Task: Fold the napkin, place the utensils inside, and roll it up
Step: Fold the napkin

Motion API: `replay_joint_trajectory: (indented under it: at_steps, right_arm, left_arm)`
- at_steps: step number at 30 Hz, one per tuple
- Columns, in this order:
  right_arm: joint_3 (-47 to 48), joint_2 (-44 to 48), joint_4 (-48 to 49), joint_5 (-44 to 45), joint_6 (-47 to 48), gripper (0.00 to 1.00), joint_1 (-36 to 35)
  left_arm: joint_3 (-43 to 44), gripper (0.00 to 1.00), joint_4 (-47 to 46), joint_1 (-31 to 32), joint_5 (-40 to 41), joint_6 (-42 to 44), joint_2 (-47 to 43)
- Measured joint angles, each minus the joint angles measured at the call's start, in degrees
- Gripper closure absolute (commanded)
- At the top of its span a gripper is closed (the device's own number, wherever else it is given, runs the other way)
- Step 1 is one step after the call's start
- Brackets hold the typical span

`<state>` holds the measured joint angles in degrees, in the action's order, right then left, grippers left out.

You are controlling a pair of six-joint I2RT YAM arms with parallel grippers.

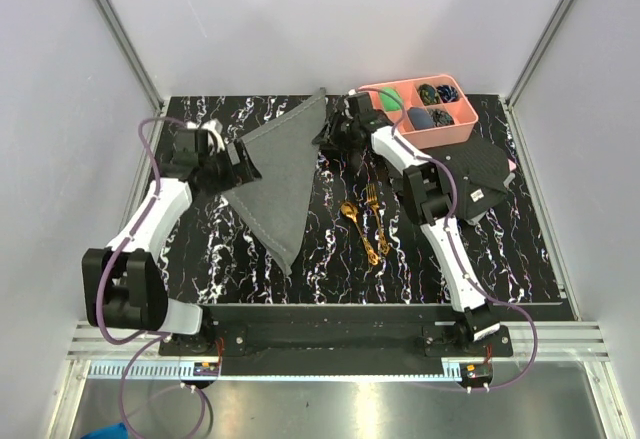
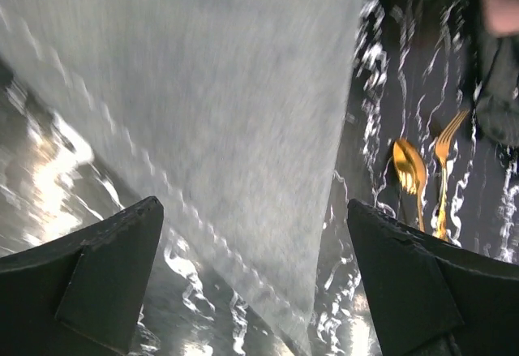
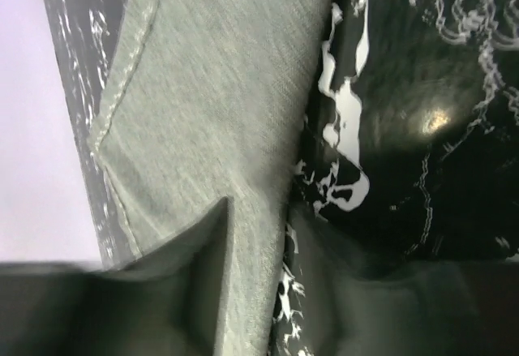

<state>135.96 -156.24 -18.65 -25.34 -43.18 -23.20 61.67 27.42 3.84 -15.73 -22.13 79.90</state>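
The grey napkin lies folded into a triangle on the marbled table, one point at the back and one at the front. It fills the left wrist view and shows in the right wrist view. My left gripper is at the napkin's left corner, jaws wide open over the cloth. My right gripper is by the napkin's back right edge, and that edge runs between its slightly parted jaws. The gold spoon and gold fork lie side by side right of the napkin, also in the left wrist view, spoon, fork.
A pink tray with small dark and green items stands at the back right. A black patterned cloth lies in front of it. Grey walls close off the table on three sides.
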Motion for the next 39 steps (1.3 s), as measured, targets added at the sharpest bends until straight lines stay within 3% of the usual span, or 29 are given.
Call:
replay_joint_trajectory:
  at_steps: [2,5,12,20,28,39]
  right_arm:
    - [0.9,0.0,-0.5,-1.0,2.0,0.29,0.5]
    - [-1.0,2.3,-0.8,-1.8,5.4,0.21,0.5]
    - [-18.4,17.2,-1.1,-2.6,12.2,0.17,-2.0]
    - [-46.8,37.8,10.7,-7.4,8.6,0.17,-11.7]
    - [-61.9,39.1,19.8,-11.4,1.7,0.17,-22.5]
    - [-64.8,39.1,21.5,-11.1,1.4,0.18,-25.6]
  left_arm:
    - [-3.5,0.01,-1.6,0.0,-0.8,-2.7,0.0]
    - [-7.4,0.01,-5.9,0.4,-1.2,-6.8,0.0]
    - [-9.2,0.01,-14.7,2.8,-1.9,-11.4,2.6]
    - [-10.0,0.01,-17.6,3.2,-2.5,-14.5,4.3]
    - [-6.4,0.01,-12.5,3.1,-4.3,-12.7,2.0]
    - [-4.9,0.01,-6.8,-0.6,-6.6,-7.6,-3.7]
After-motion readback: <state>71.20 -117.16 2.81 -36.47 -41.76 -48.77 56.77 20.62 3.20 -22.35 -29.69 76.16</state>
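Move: For the right hand, whose fingers sit at the folded napkin's right edge near its far end, the napkin's near corner lies some 39 cm back, 8 cm to its left and 2 cm lower. The spoon is about 27 cm back and 9 cm right, the fork 22 cm back and 13 cm right, the pink box roughly 5 cm ahead and 23 cm right. From the left hand that near corner is about 22 cm back, 8 cm right and 14 cm below. Back towards its own base in one quick arc, the right hand comes free of the napkin's edge, opening wide, and travels about 35 cm along that edge to the near corner, drifting left. It rises over 9 cm, then sinks most of that way, turning some 35 degrees counter-clockwise. The open left hand dips and shifts slightly right over the napkin, then rises again. ##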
